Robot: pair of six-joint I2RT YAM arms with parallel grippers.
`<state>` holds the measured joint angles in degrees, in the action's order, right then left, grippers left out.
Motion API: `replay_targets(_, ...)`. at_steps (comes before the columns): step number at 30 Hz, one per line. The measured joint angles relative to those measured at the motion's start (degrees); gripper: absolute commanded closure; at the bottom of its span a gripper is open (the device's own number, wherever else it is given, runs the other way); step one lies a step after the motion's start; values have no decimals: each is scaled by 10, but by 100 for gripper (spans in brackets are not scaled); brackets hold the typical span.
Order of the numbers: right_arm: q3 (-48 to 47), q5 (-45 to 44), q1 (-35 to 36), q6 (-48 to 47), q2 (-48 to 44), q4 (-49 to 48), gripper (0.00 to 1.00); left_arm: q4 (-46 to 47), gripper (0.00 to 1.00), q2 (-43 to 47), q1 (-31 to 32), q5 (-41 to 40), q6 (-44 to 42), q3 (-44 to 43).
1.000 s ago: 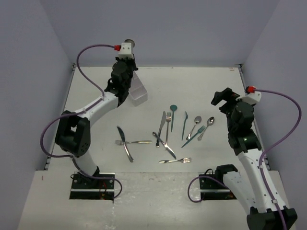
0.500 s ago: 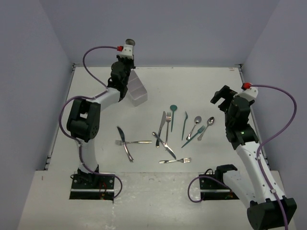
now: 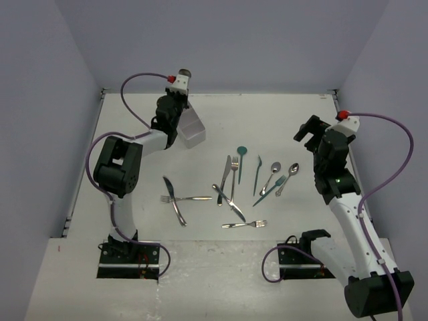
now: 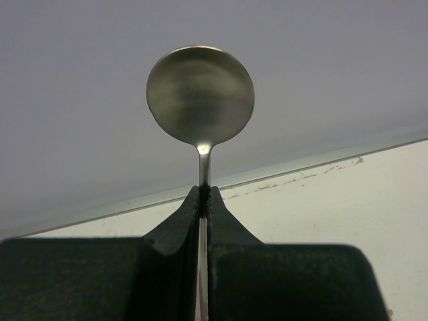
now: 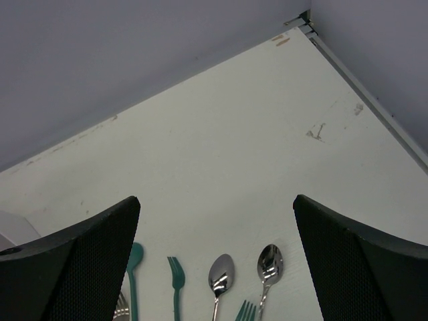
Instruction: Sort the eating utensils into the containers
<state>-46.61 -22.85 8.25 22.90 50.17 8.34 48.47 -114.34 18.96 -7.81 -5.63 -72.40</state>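
My left gripper (image 3: 179, 88) is shut on the handle of a silver spoon (image 4: 200, 93), which stands with its round bowl up against the back wall (image 3: 185, 71). The gripper (image 4: 204, 195) is above the far left end of the white organiser (image 3: 192, 127). My right gripper (image 3: 309, 132) is open and empty, held above the table to the right of the loose utensils. On the table lie a teal spoon (image 3: 241, 155), a teal fork (image 3: 257, 174), two silver spoons (image 3: 273, 172) (image 3: 290, 172), a second teal fork (image 3: 271, 189), and silver knives and forks (image 3: 231, 187) (image 3: 175, 198).
The right wrist view shows the teal spoon (image 5: 134, 257), teal fork (image 5: 175, 277) and two silver spoons (image 5: 221, 275) (image 5: 269, 262) between its fingers, with the table's back right corner (image 5: 304, 20) ahead. A silver fork (image 3: 244, 225) lies nearest the arm bases. Walls enclose the table.
My left arm has moved its wrist down by the organiser, keeping hold of the spoon. My right arm has shifted slightly back, still open.
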Motion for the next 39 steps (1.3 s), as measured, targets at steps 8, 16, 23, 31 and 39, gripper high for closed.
replay_targets(8,0,11,0,2,-5,1,1,-17,57,1,-2,0,0,5)
replay_targets(16,0,12,0,20,-23,20,1,-74,2,39,-2,-1,1,11)
replay_targets(23,0,9,0,62,-24,74,1,-139,0,166,-2,31,15,18)
replay_targets(31,-26,-16,-2,164,80,207,1,-340,0,293,-2,67,171,6)
replay_targets(39,-83,55,-46,200,310,284,1,-423,0,395,-1,104,250,150)
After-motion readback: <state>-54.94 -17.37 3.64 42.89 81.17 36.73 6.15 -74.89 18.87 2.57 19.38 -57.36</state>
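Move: The left hand holds the large spoon upright, bowl up, over the container's far compartment; the container's middle is about 4 cm back, 1 cm right and 17 cm below. For the right hand, the ornate spoon lies nearly underneath, roughly 1 cm back, 3 cm left and 26 cm down. The plain spoon is some 6 cm left of that spoon and level with it, the green fork about 7 cm left and 4 cm nearer. The left hand lowers the large spoon's handle a further 1.5 cm or so towards the container's far compartment, opens wide to let go of it, then backs off about 17 cm, arching up and partly down again while the fingers tip downward. The right hand, fingers still wide open, drifts slightly at first and then drops some 19 cm towards the ornate spoon with hardly any sideways travel, tipping about 45 degrees to point steeply down and rolling a little left side up, and is still clear above the spoon. ##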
